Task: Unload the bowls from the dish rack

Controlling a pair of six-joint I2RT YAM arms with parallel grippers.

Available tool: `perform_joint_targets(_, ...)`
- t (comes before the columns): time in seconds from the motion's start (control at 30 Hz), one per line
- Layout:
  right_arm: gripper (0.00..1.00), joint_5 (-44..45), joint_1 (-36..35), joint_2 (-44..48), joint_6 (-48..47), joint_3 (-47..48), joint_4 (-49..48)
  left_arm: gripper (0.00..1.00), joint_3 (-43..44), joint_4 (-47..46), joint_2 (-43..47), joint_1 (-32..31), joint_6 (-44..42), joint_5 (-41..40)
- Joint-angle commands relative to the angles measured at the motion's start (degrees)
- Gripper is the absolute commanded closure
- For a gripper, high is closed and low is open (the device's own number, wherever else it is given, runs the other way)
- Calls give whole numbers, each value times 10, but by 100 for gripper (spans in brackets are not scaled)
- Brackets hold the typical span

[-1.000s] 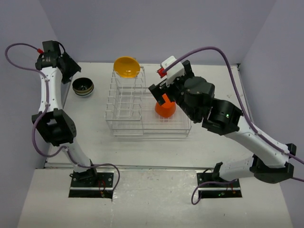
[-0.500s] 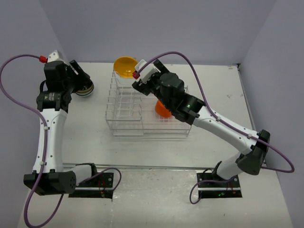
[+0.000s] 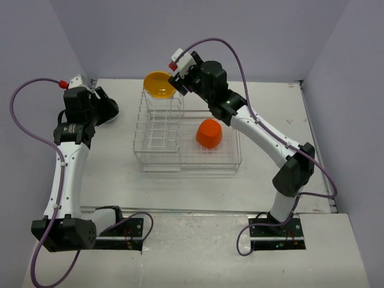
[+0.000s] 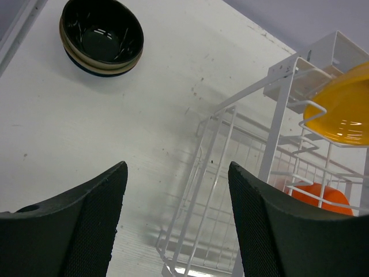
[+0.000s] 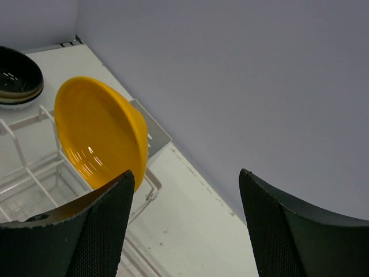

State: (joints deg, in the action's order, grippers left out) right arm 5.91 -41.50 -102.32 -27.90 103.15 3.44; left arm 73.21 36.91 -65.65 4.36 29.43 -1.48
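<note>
A yellow bowl (image 3: 159, 84) stands tilted on edge at the far end of the dish rack's (image 3: 157, 131) tall section. An orange-red bowl (image 3: 209, 133) lies upside down in the rack's low basket. My right gripper (image 3: 179, 84) hovers just right of the yellow bowl (image 5: 98, 133), open (image 5: 185, 173), its left finger (image 5: 109, 219) beside the rim and nothing between the fingers. My left gripper (image 3: 107, 107) is open (image 4: 177, 167) over bare table left of the rack (image 4: 230, 173). A black bowl (image 4: 102, 37) sits upright on the table beyond it, mostly hidden in the top view.
The back wall runs close behind the rack and the yellow bowl. The table's left edge (image 4: 17, 29) lies near the black bowl. White table surface (image 3: 180, 189) stretches in front of the rack.
My right arm left the orange-red bowl in the basket and swung back to the yellow bowl, its jaws narrowing a little. My left arm moved from the back-left corner over the black bowl.
</note>
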Motion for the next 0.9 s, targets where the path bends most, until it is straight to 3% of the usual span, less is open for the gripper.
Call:
perform_joint_targets(0.0,27,-59,3,-9,20,61,24,29,-11,-45,-7,1,-2,12)
perform_joint_targets(0.33,29,-115,5,-50,57,101,59,29,-8,-53,-21,2,-6,12)
perform_joint_targets(0.87,29,-123,5,-100,64,102,29,29,8,-60,-19,2,-1,27)
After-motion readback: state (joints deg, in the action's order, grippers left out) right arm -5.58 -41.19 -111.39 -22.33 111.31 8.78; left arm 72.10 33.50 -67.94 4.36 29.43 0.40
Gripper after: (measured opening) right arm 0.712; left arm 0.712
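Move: The yellow bowl stands tilted in the far end of the dish rack, about 12 cm to the right hand's left, only some 3 cm farther out and roughly 9 cm below it. The orange bowl lies some 20 cm nearer the base than the yellow one and 22 cm to its right, lower in the rack. The black bowl stack sits on the table, 29 cm left of the yellow bowl and 8 cm nearer. From the left hand, the yellow bowl is about 21 cm right and 13 cm ahead, near its own height. Leftward about 5 cm goes the right hand, towards the yellow bowl, first rising a little, then sinking to end roughly 4 cm lower than it began. Along the way the wrist swings some 10 degrees counter-clockwise and tips its fingertips down by about as much, bringing the bowl's near rim between the open fingers' line of approach; they stay open and touch nothing yet. ##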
